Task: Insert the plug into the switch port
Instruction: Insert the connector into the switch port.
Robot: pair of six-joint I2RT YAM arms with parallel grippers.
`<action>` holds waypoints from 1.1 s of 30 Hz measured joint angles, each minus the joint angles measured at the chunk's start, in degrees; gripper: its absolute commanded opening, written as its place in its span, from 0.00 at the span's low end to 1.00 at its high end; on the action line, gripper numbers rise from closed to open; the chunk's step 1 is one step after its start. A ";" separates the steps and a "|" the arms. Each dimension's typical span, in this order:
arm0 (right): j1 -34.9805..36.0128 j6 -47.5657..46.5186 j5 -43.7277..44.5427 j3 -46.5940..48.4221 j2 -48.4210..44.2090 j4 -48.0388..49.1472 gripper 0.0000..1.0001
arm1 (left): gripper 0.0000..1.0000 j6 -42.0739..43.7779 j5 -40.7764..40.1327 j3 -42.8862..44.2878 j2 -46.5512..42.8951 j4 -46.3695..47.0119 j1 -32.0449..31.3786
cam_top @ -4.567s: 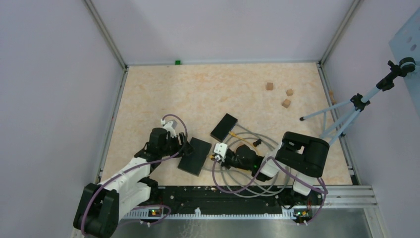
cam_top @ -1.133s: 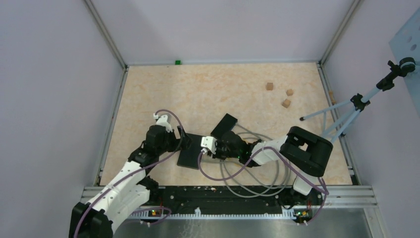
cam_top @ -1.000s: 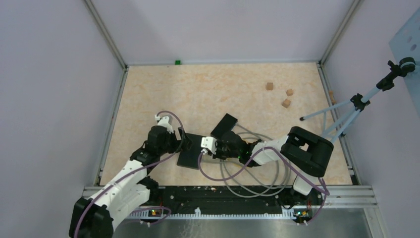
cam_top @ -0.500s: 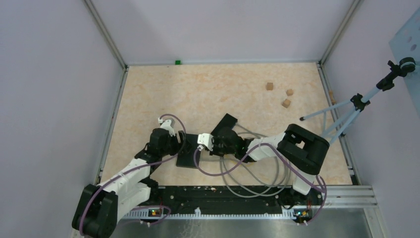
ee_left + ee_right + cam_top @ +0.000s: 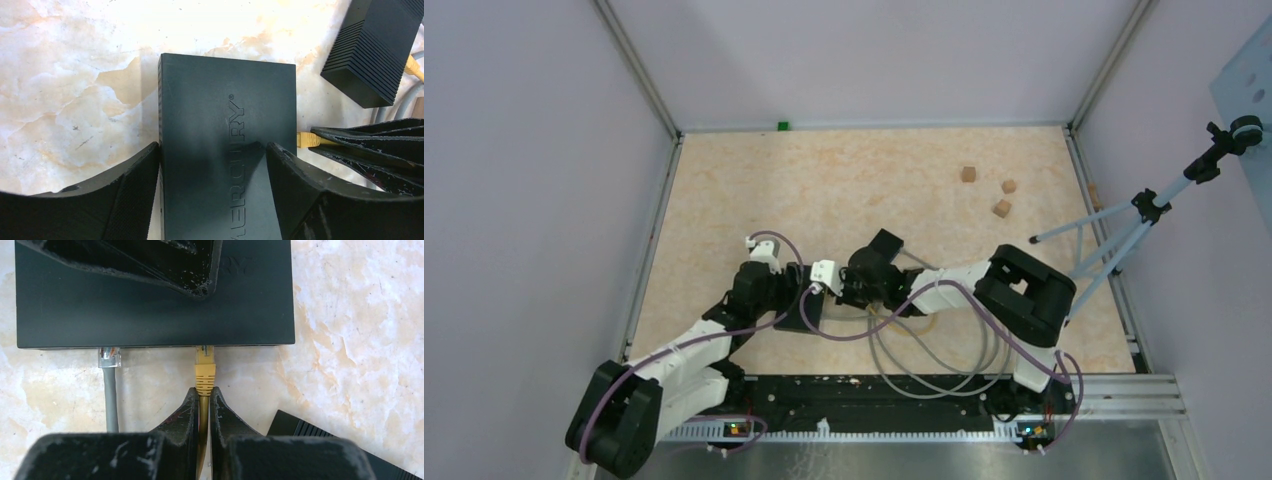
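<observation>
The black switch (image 5: 200, 110) lies flat on the table, and my left gripper (image 5: 212, 147) is open over it, one finger near each long side. My right gripper (image 5: 203, 390) is shut on the yellow cable just behind the yellow plug (image 5: 205, 371). The plug's clear tip sits at the mouth of a port in the switch's (image 5: 125, 305) near edge; how deep it goes I cannot tell. In the left wrist view the plug (image 5: 306, 139) meets the switch's right side. From above, both grippers meet at the switch (image 5: 812, 315), largely covered by them.
A grey cable (image 5: 109, 385) with a clear plug sits in another port to the left. A second black box (image 5: 884, 245) lies just behind. Cable loops (image 5: 924, 345) spread in front of the right arm. Three wooden cubes (image 5: 1002, 208) and a tripod (image 5: 1124, 225) stand at the right.
My right gripper has travelled left with the yellow plug to the switch's edge. My left gripper has opened wider over the switch, which has turned and shifted slightly.
</observation>
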 measured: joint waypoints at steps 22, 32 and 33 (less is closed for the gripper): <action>3.41 5.64 4.68 -17.05 -10.43 10.25 0.15 | 0.99 -2.08 3.72 7.58 -8.85 -15.15 -3.80; 3.39 12.92 10.16 -17.27 -16.98 1.97 0.44 | 0.99 -2.25 1.88 9.57 -14.27 -23.28 -3.78; 3.37 14.27 11.26 -15.98 -17.49 0.15 0.44 | 0.99 -2.40 1.70 9.94 -14.97 -23.93 -3.78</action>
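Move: The right gripper still pinches the yellow cable just behind its plug. The switch port is about 3 cm to its left, level with it fore and aft. From this hand the switch's middle is some 8 cm left and 3 cm back, the grey plug about 6 cm back and 3 cm left, and the black box roughly 10 cm ahead and 11 cm right. The left gripper straddles the switch, whose middle lies about 3 cm back and 1 cm right of it; the port is around 6 cm to its right. Keep the right fingers shut on the yellow cable and draw it away from the left gripper, about 5 cm right and 4 cm back, then open them to let go, turning the wrist some 15 degrees clockwise and starting to rise. Meanwhile open the left gripper off the switch's sides, easing it back and right a couple of centimetres, and lift it about 6 cm. ##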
